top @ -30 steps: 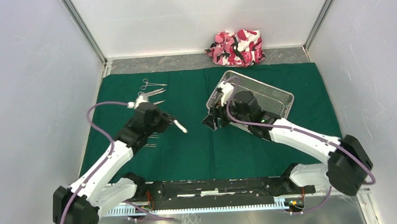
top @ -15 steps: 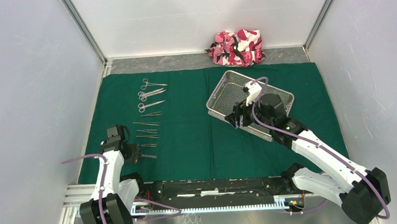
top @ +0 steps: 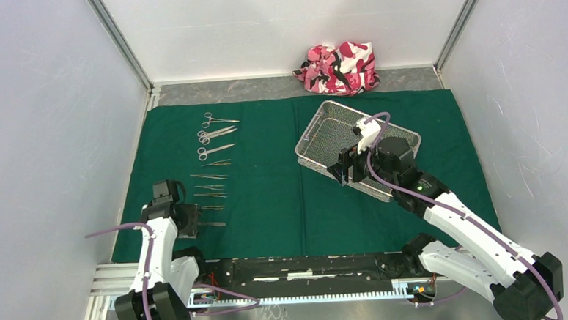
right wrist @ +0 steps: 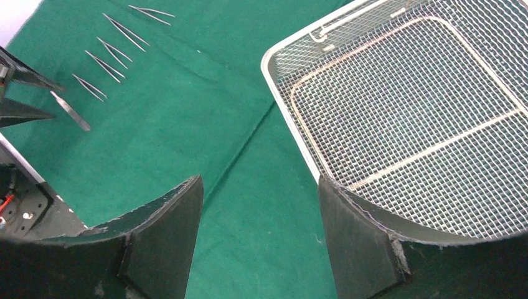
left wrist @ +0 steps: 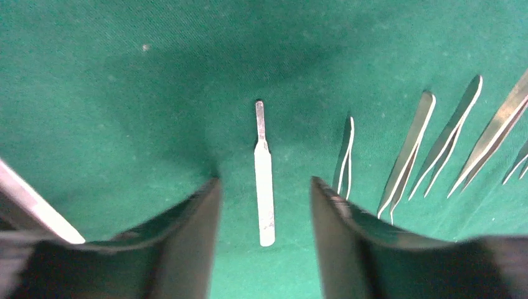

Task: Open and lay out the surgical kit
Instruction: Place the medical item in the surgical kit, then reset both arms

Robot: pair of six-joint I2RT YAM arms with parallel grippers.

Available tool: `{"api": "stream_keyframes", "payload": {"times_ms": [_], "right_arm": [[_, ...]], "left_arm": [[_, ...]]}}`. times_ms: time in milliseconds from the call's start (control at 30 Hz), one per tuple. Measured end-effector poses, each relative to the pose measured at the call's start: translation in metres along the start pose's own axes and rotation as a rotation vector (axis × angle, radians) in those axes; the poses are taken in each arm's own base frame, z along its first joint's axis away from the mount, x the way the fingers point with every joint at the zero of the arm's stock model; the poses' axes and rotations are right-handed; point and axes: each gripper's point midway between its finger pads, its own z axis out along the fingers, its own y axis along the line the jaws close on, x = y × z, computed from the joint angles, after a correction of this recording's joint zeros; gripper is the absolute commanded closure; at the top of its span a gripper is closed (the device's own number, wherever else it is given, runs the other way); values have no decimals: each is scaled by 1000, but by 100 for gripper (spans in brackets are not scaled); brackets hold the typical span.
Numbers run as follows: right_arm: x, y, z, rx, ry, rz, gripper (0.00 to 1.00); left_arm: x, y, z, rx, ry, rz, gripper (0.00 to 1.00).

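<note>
The dark green cloth (top: 268, 197) lies spread flat. On its left side, scissors (top: 217, 120) and forceps head a column of slim tweezers (top: 208, 177). At the near end of that column lies a flat steel handle (top: 212, 224). My left gripper (top: 190, 220) stands open around this handle (left wrist: 264, 187), its fingers apart from it on both sides. Tweezers (left wrist: 408, 156) lie just behind the handle. The empty wire-mesh tray (top: 327, 132) sits tilted at centre right. My right gripper (top: 347, 168) hangs open at the tray's near-left corner (right wrist: 292, 112), holding nothing.
A pink, white and black camouflage cloth bundle (top: 338, 68) rests on the bare strip behind the green cloth. White walls close in on both sides and at the back. Bare green cloth (right wrist: 187, 137) lies between the instrument column and the tray.
The left arm drew back to the near left and its jaws opened, leaving the steel handle on the cloth. The right gripper shifted right, from the tray's left side toward its near edge.
</note>
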Motion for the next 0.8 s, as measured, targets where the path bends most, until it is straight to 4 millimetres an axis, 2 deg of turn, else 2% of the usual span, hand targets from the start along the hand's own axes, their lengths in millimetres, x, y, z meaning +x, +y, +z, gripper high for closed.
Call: {"api": "stream_keyframes", "payload": {"times_ms": [67, 167, 300, 433, 533, 633, 733, 800], "right_arm": [[2, -4, -2, 20, 14, -8, 26], [-2, -9, -7, 55, 17, -28, 25], [-28, -18, -21, 135, -33, -63, 16], [-66, -31, -49, 250, -136, -97, 3], [-90, -39, -75, 329, -221, -117, 2], [-109, -46, -103, 398, -314, -130, 2], [-122, -51, -134, 448, -406, -132, 2], [-128, -51, -150, 465, -455, -133, 2]], "left_arm": [[-4, 1, -6, -8, -15, 6, 16], [-13, -11, -24, 30, -50, 2, 2], [-24, -33, -47, 126, -85, 19, 0], [-29, -78, -78, 314, -117, 156, 0], [-8, -131, -118, 559, -102, 375, 0], [28, -173, -169, 813, -67, 615, 1], [65, -196, -226, 1062, -55, 861, 2], [78, -199, -252, 1167, -75, 968, 2]]}}
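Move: The scalpel handle lies already free on the green cloth, about 1 cm below the left hand's half-open fingers, its middle some 2 cm to the right. The nearest tweezers are about 6 cm ahead and 4 cm right of that hand, the second tweezers 11 cm ahead and 4 cm right, both just as low. From the right hand the scalpel handle is roughly 43 cm left, 9 cm back and 19 cm down; the empty basket's middle is about 15 cm ahead, 8 cm right and 16 cm below. Straight up first, the left hand leaves the scalpel handle between its widening fingers, then sweeps forward and right, rising about 27 cm in all, fingers swinging from down to forward and turning clockwise. The right hand, empty too, climbs some 15 cm and moves right along the basket's near side, tilting up, turning clockwise and opening wider. ##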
